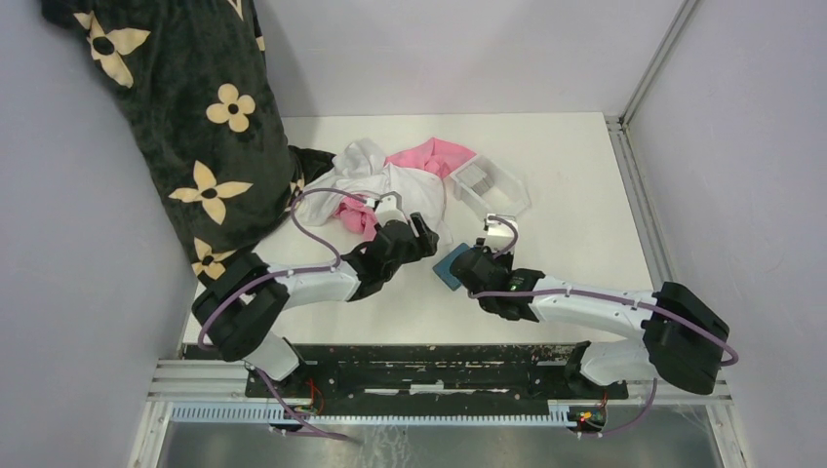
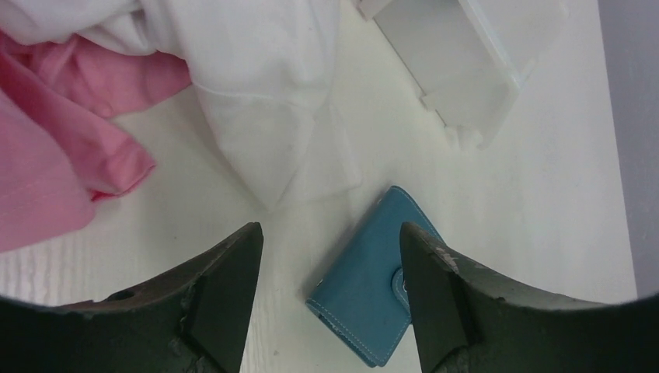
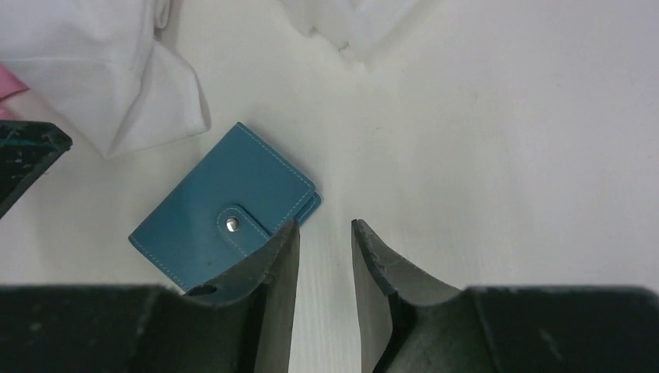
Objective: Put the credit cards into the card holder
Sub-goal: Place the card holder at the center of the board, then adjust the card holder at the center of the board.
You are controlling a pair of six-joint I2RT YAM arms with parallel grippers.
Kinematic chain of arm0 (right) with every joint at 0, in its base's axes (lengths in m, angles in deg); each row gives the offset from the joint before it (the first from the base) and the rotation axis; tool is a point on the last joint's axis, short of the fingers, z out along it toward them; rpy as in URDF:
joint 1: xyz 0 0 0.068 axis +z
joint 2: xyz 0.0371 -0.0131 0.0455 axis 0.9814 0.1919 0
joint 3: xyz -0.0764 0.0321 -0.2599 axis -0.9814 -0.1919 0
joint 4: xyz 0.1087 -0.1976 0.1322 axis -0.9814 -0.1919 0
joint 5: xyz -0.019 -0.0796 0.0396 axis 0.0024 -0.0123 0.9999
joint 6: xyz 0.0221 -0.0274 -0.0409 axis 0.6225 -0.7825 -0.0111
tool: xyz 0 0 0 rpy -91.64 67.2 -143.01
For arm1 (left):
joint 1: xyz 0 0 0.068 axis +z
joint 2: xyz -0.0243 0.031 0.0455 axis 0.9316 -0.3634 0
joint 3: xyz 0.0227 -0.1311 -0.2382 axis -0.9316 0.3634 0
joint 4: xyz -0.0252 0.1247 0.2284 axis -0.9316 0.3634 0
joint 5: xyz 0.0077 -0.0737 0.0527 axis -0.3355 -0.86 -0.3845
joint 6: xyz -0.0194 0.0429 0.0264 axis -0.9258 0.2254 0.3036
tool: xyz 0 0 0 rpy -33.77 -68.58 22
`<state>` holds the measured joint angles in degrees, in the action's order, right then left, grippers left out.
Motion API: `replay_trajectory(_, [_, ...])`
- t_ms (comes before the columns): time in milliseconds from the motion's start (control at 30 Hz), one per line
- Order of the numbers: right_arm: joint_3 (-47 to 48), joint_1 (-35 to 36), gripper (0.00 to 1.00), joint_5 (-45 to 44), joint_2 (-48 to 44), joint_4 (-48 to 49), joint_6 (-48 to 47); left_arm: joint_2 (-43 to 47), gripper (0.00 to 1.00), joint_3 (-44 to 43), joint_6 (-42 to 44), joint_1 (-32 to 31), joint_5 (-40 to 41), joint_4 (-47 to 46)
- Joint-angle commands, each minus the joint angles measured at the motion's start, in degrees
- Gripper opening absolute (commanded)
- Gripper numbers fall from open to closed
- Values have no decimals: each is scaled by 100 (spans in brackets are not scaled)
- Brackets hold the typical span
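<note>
The card holder (image 1: 449,266) is a teal-blue wallet, folded shut with its snap done up, lying flat on the white table between the two arms. In the left wrist view the card holder (image 2: 371,281) lies under the open left gripper (image 2: 330,231), beside its right finger, and nothing is gripped. In the right wrist view the card holder (image 3: 214,221) lies just left of the right gripper (image 3: 325,225), whose jaws stand a little apart over bare table. Grey credit cards (image 1: 475,178) sit in a clear tray behind the arms.
The clear plastic tray (image 1: 507,190) stands at the back right, also seen as the tray (image 2: 474,70). A white cloth (image 1: 390,185) and a pink cloth (image 1: 434,156) lie heaped behind the left gripper. A dark flowered fabric (image 1: 185,117) hangs at the left.
</note>
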<state>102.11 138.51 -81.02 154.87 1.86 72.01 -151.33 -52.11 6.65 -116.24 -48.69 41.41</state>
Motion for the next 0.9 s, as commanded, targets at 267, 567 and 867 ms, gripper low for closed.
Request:
replay_trajectory(267, [-265,-883,22,1396,442,685,782,-1321,61,-529,457,-34,-548,-705])
replay_trajectory(567, [-441,-1400,17,1995,871,1186,724,-1789,60,-533,397,-56,-670,-840])
replay_trajectory(867, [-321,-1644,17,2485,1518,1669,479,-1865,49,-83,265,-185,-742,-876])
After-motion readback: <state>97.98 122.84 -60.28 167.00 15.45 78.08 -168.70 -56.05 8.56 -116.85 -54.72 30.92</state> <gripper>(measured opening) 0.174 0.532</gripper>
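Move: The card holder lies flat between the hands: roughly 6 cm left of the right hand, 2 cm ahead and 9 cm below; for the left hand, about 7 cm right, 3 cm back and 9 cm below. The white cloth's near flap is some 11 cm straight ahead of the left hand, the pink cloth about 8 cm ahead and 13 cm left. The clear tray sits about 22 cm ahead of the right hand and 2 cm right. Down from both sides onto the card holder: the right hand sinks about 8 cm, easing a little forward, its fingertips tipping down some 15 degrees as its fingers draw nearly shut beside the holder's right edge. The left hand drops about 6 cm and goes 4 cm right, fingers partly closing, until its right finger comes against the holder's left edge. ##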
